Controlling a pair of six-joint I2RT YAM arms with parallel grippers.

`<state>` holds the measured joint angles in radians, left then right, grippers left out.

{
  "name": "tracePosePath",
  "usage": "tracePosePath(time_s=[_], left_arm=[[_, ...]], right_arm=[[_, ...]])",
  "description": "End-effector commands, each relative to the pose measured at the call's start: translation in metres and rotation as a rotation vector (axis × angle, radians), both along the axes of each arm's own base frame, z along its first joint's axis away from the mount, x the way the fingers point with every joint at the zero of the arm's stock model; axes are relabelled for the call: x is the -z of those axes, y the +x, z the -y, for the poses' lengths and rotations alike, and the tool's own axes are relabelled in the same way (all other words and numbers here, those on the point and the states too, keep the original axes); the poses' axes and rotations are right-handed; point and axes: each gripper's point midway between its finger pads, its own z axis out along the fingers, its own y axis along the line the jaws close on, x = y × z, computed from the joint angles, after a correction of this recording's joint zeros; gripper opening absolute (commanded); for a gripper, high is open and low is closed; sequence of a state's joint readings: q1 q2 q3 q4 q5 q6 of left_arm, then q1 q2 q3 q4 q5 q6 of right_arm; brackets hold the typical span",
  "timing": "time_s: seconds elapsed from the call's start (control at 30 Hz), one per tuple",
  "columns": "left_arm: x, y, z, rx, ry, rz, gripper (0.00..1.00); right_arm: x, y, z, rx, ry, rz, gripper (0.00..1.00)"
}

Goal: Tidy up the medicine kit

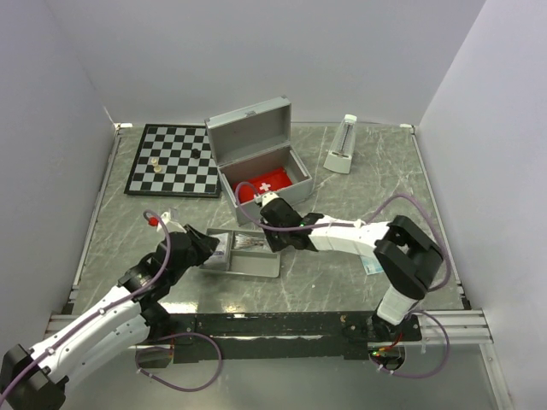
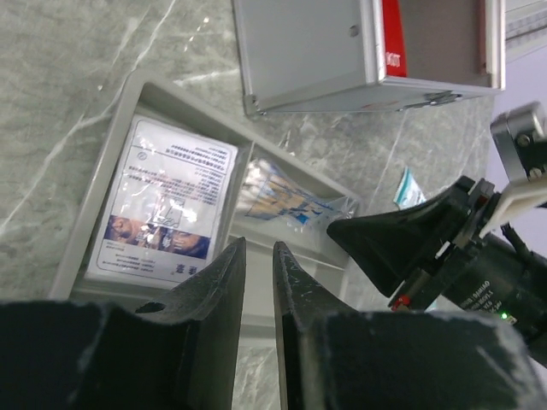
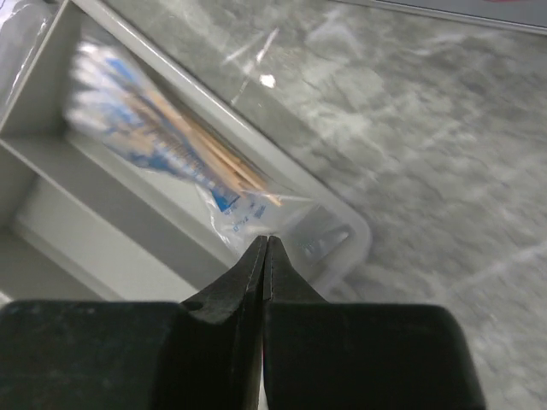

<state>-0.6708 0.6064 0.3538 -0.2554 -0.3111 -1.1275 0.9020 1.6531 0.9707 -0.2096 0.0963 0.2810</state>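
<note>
The medicine kit (image 1: 249,128) stands open at mid table, lid raised, with a red pouch (image 1: 270,182) inside; the left wrist view shows the case's side (image 2: 308,51). In front of it lies a grey three-compartment tray (image 1: 256,266). One compartment holds a flat printed packet (image 2: 162,201), another a clear bag of wooden swabs (image 3: 162,137). My right gripper (image 3: 267,238) is shut, pinching that bag's plastic edge. My left gripper (image 2: 256,243) hovers over the tray's left end, jaws a narrow gap apart with nothing between them.
A chessboard (image 1: 175,158) with a few pieces lies at the back left. A white upright object (image 1: 342,145) stands at the back right. A small blue-and-white packet (image 1: 373,266) lies on the marble beside the right arm.
</note>
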Motion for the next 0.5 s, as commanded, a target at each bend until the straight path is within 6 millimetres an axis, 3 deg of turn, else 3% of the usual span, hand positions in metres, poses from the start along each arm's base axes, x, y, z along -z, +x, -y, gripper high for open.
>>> tracePosePath(time_s=[0.0, 0.07, 0.13, 0.2, 0.27, 0.37, 0.47], left_arm=[[0.002, -0.001, 0.006, 0.025, -0.014, -0.010, 0.24], [0.002, -0.001, 0.005, 0.025, -0.008, -0.013, 0.24], [-0.001, -0.001, 0.002, 0.015, -0.008, -0.003, 0.25], [-0.005, 0.001, -0.002, -0.004, -0.002, 0.015, 0.26], [-0.008, 0.003, -0.007, -0.029, 0.010, 0.031, 0.26], [-0.004, 0.008, -0.019, -0.101, 0.037, 0.027, 0.27], [0.013, 0.009, -0.036, -0.195, 0.069, -0.017, 0.27]], right_arm=[[-0.008, 0.012, -0.024, -0.019, 0.070, 0.010, 0.00], [-0.020, 0.016, -0.019, 0.013, 0.071, 0.043, 0.00], [-0.046, 0.016, -0.006, 0.038, 0.104, 0.111, 0.00], [-0.073, 0.016, 0.010, 0.072, 0.132, 0.180, 0.12], [-0.087, 0.016, 0.033, 0.123, 0.133, 0.210, 0.26], [-0.081, 0.019, 0.077, 0.258, 0.120, 0.173, 0.45], [-0.054, 0.028, 0.130, 0.465, 0.110, 0.066, 0.52]])
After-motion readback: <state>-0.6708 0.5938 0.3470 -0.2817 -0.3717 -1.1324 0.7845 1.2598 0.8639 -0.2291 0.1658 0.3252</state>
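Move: The blue-and-white packet lies about 26 cm to the right of the right hand and 5 cm nearer the base, some 2 cm lower. The swab bag, in its tray compartment, has its middle 5 cm to the hand's left and 1 cm ahead; the open case stands 16 cm ahead and 2 cm left, rising slightly above hand height. For the left hand, the packet is roughly 40 cm right, 4 cm back and 10 cm below. Up and then right, quickening: the right hand's shut fingertips, still on the clear end of the swab bag, first ease down under a centimetre, then lift off and climb about 10 cm. The hand swings some 6 cm right, out of the tray towards the blue-and-white packet, edging forward late as the fingers open about halfway and the wrist tips up and turns clockwise, around 10 degrees each. ##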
